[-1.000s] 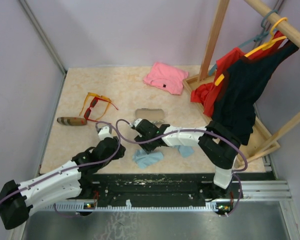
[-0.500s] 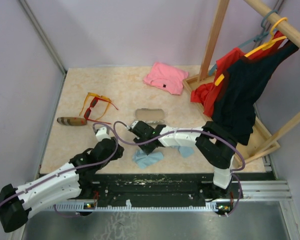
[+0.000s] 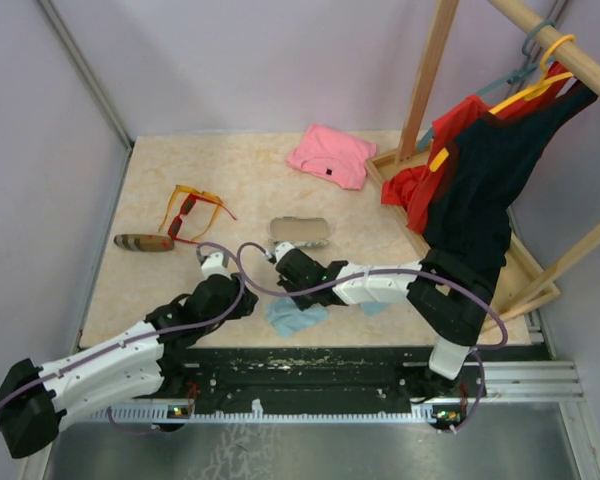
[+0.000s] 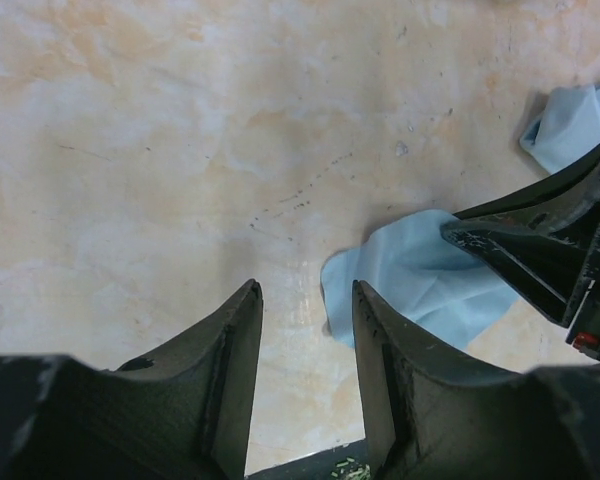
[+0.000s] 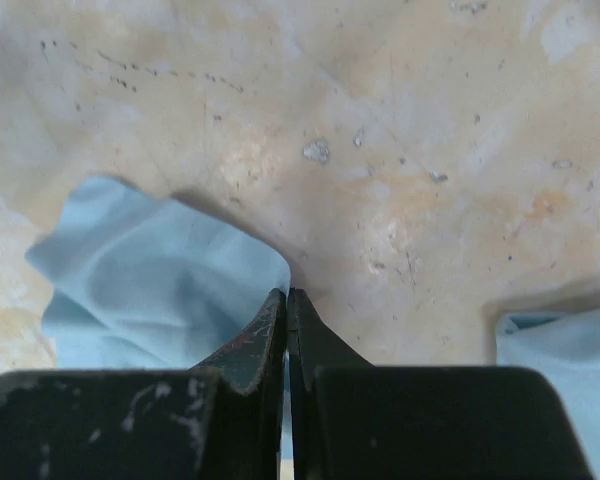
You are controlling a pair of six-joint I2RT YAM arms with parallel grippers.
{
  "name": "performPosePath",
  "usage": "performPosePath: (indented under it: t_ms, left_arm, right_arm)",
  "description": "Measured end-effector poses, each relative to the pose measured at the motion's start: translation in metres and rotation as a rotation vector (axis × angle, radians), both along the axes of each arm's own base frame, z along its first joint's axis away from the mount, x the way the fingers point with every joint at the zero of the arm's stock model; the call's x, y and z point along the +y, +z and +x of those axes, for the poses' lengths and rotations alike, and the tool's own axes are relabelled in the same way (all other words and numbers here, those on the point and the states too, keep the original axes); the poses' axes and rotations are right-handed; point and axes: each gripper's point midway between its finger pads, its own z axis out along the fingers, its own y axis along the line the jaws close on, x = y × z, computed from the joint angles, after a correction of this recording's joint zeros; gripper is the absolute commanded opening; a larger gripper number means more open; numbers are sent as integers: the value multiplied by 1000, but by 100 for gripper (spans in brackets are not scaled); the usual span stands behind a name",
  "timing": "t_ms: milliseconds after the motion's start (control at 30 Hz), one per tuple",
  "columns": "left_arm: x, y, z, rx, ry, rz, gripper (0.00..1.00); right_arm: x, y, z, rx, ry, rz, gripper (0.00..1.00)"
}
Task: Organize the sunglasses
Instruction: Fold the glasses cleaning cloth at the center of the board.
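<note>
The sunglasses lie together at the table's left in the top view: an orange-framed pair [image 3: 195, 196] and, touching it, a red pair with dark lenses [image 3: 185, 219]. Neither gripper is near them. My right gripper [image 3: 297, 296] [image 5: 287, 292] is shut, its tips pinching the corner of a light blue cloth [image 3: 296, 318] [image 5: 155, 275] near the front edge. My left gripper [image 3: 248, 302] [image 4: 305, 290] hovers open just left of that cloth [image 4: 420, 280], with only bare table between its fingers.
A brown case [image 3: 143, 242] lies just to the left of the sunglasses. A grey-patterned case [image 3: 300, 232] sits mid-table beyond the right gripper. A second blue cloth [image 3: 376, 306] [image 5: 565, 360] peeks from under the right arm. A pink garment [image 3: 332, 155] and a wooden clothes rack [image 3: 427, 75] stand at the back right.
My right gripper has closed from open to shut at the blue cloth's corner. The left arm has barely moved.
</note>
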Motion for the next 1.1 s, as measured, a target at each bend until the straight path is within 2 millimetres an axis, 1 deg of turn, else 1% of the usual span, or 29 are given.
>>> performPosePath:
  t_ms: [167,233,333,533,600,733,900,1100]
  left_arm:
    - [-14,-10,-1,35,-55,3,48]
    - [-16,-15,-1,48,-67,6,48]
    - [-18,-19,1,68,-71,3,48]
    - [-23,-13,9,61,-76,-46,48]
    - [-25,-13,11,62,-86,-58,48]
    - [-30,-21,13,94,-118,-45,48]
    - [-41,-22,26,118,-151,5,48]
    - [-48,-20,33,109,-188,32,49]
  right_arm:
    - [-14,1,-6,-30,-9,43,0]
    - [-19,2,-10,-35,-7,55,0]
    - [-22,7,-13,-47,7,83,0]
    - [-28,22,-20,-75,27,158,0]
    - [-28,23,-19,-82,19,159,0]
    - [-32,20,-16,-88,-6,141,0]
    - [-37,17,-9,-96,-69,132,0]
    - [-34,20,7,-60,-125,234,0]
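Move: The right hand already pinches the far edge of the cleaning cloth, whose middle lies about 4 cm back from it and hardly lower. The second cloth is some 14 cm to its right and 3 cm farther out; the open case is roughly 16 cm ahead and 1 cm right. From the left hand, the cleaning cloth's middle is about 10 cm right, 2 cm back and 6 cm below. Still pinching, the right hand draws the cloth's edge right and up; the open left follows about 5 cm rightward, forward. ##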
